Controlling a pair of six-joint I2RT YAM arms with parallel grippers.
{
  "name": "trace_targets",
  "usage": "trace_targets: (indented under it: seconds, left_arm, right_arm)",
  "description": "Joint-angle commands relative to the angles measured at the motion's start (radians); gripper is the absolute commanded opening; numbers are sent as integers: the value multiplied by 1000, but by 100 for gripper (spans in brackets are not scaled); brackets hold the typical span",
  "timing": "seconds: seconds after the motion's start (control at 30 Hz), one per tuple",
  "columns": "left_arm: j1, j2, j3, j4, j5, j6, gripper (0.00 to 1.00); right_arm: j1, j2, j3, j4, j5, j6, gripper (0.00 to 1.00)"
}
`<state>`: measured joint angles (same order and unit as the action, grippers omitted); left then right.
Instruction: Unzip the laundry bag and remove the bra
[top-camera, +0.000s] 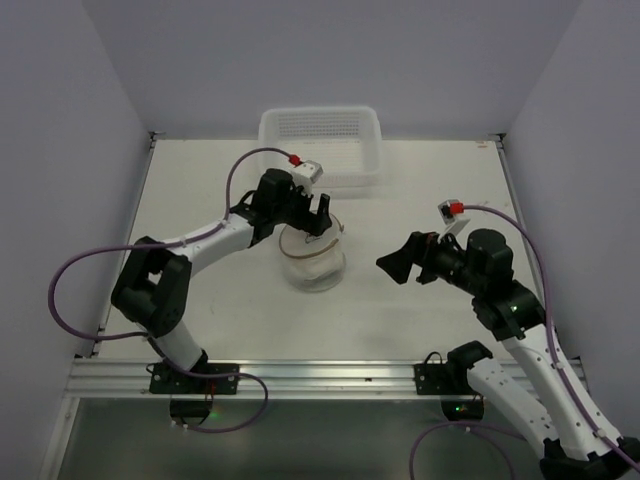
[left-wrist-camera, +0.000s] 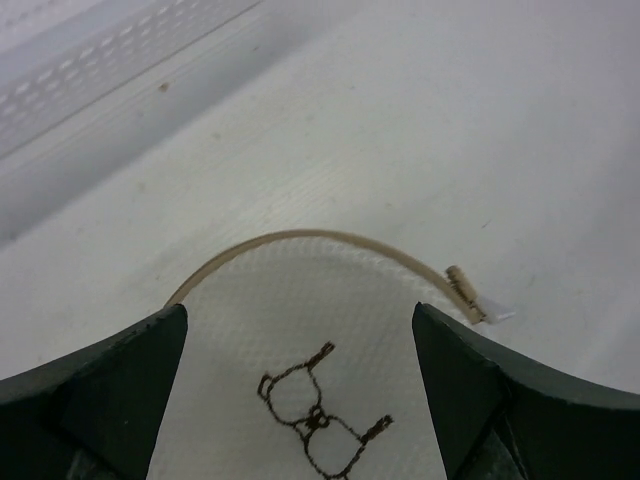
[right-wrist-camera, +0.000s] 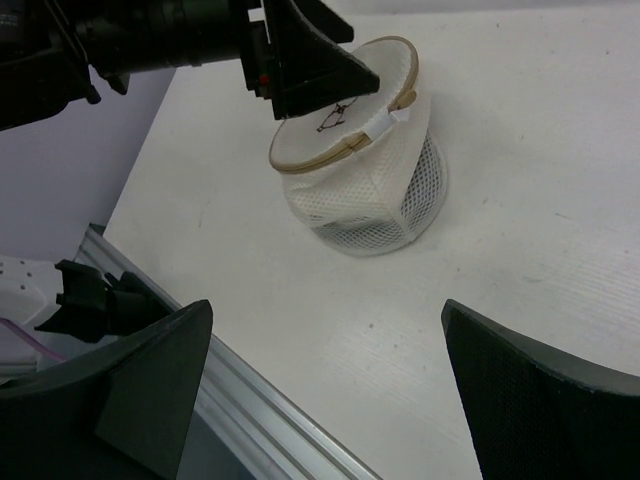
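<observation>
The laundry bag (top-camera: 313, 258) is a small round drum of whitish mesh standing mid-table, its flat face tilted up. That face (left-wrist-camera: 300, 275) carries a black bra icon (left-wrist-camera: 318, 418) and a tan hoop rim, with the zipper pull (left-wrist-camera: 466, 293) at the rim's right. My left gripper (left-wrist-camera: 300, 315) is open just over the face, one finger on each side of the icon. It also shows above the laundry bag (right-wrist-camera: 365, 190) in the right wrist view. My right gripper (right-wrist-camera: 328, 310) hangs open and empty, to the right of the bag and apart from it. The bra is hidden.
A white perforated plastic basket (top-camera: 330, 180) stands at the back, just behind the bag and the left gripper. An aluminium rail (top-camera: 300, 375) runs along the table's near edge. Grey walls close in the left and right sides.
</observation>
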<state>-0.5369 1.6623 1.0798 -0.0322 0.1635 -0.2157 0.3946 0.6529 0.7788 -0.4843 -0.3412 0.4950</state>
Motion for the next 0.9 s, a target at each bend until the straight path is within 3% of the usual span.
trace_targets:
  seconds: [0.0,0.07,0.17,0.3,0.33,0.4,0.47,0.63,0.87]
  left_arm:
    - [-6,39,91,152,313,211,97]
    - [-14,34,101,155,334,210,99]
    - [-14,-34,111,109,233,83,100]
    - [-14,-221,75,-76,-161,-215,100]
    - [-14,-246,71,-222,-232,-346,100]
    - [-12,-321,46,-338,-319,-451,100]
    - [-14,-384,-58,-394,-320,-583,100]
    - [-24,-556,-273,-359,-289,-781,100]
    - [-61,-486,-348,-192,-200,-883,100]
  right_arm:
    - [4,1,-16,46,-44,33,99]
    - [4,10,-23,53,-47,42,99]
    - [4,27,-18,55,-15,42,99]
    - [4,109,20,59,4,31,99]
    - [4,126,39,62,11,31,99]
    - [4,163,57,85,21,31,99]
    - [4,232,105,92,33,30,99]
    - [4,437,265,73,64,45,99]
    - [16,801,448,85,62,99,92]
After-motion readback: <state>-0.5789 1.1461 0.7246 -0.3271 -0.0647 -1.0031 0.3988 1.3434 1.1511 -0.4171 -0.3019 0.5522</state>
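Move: The laundry bag stands just below my left hand, its middle about 5 cm back, 1 cm to the left and 7 cm down; the zip pull on its right rim is some 4 cm back, 4 cm right and 2 cm lower than that hand. The white basket is about 17 cm ahead and 8 cm down. From my right hand that zip pull lies roughly 13 cm ahead, 8 cm left and 13 cm below, with the bag's middle 12 cm ahead, 12 cm left, 18 cm down. I swing my left hand a little right, then lift it about 10 cm, carry it back and left over the bag and sink again by the near-left side of the lid, turning it some 35 degrees counter-clockwise and tipping it down. My right hand, after easing down slightly, reaches forward about 12 cm and a bit left towards the zip pull, nose dipping. Both grippers stay open. ##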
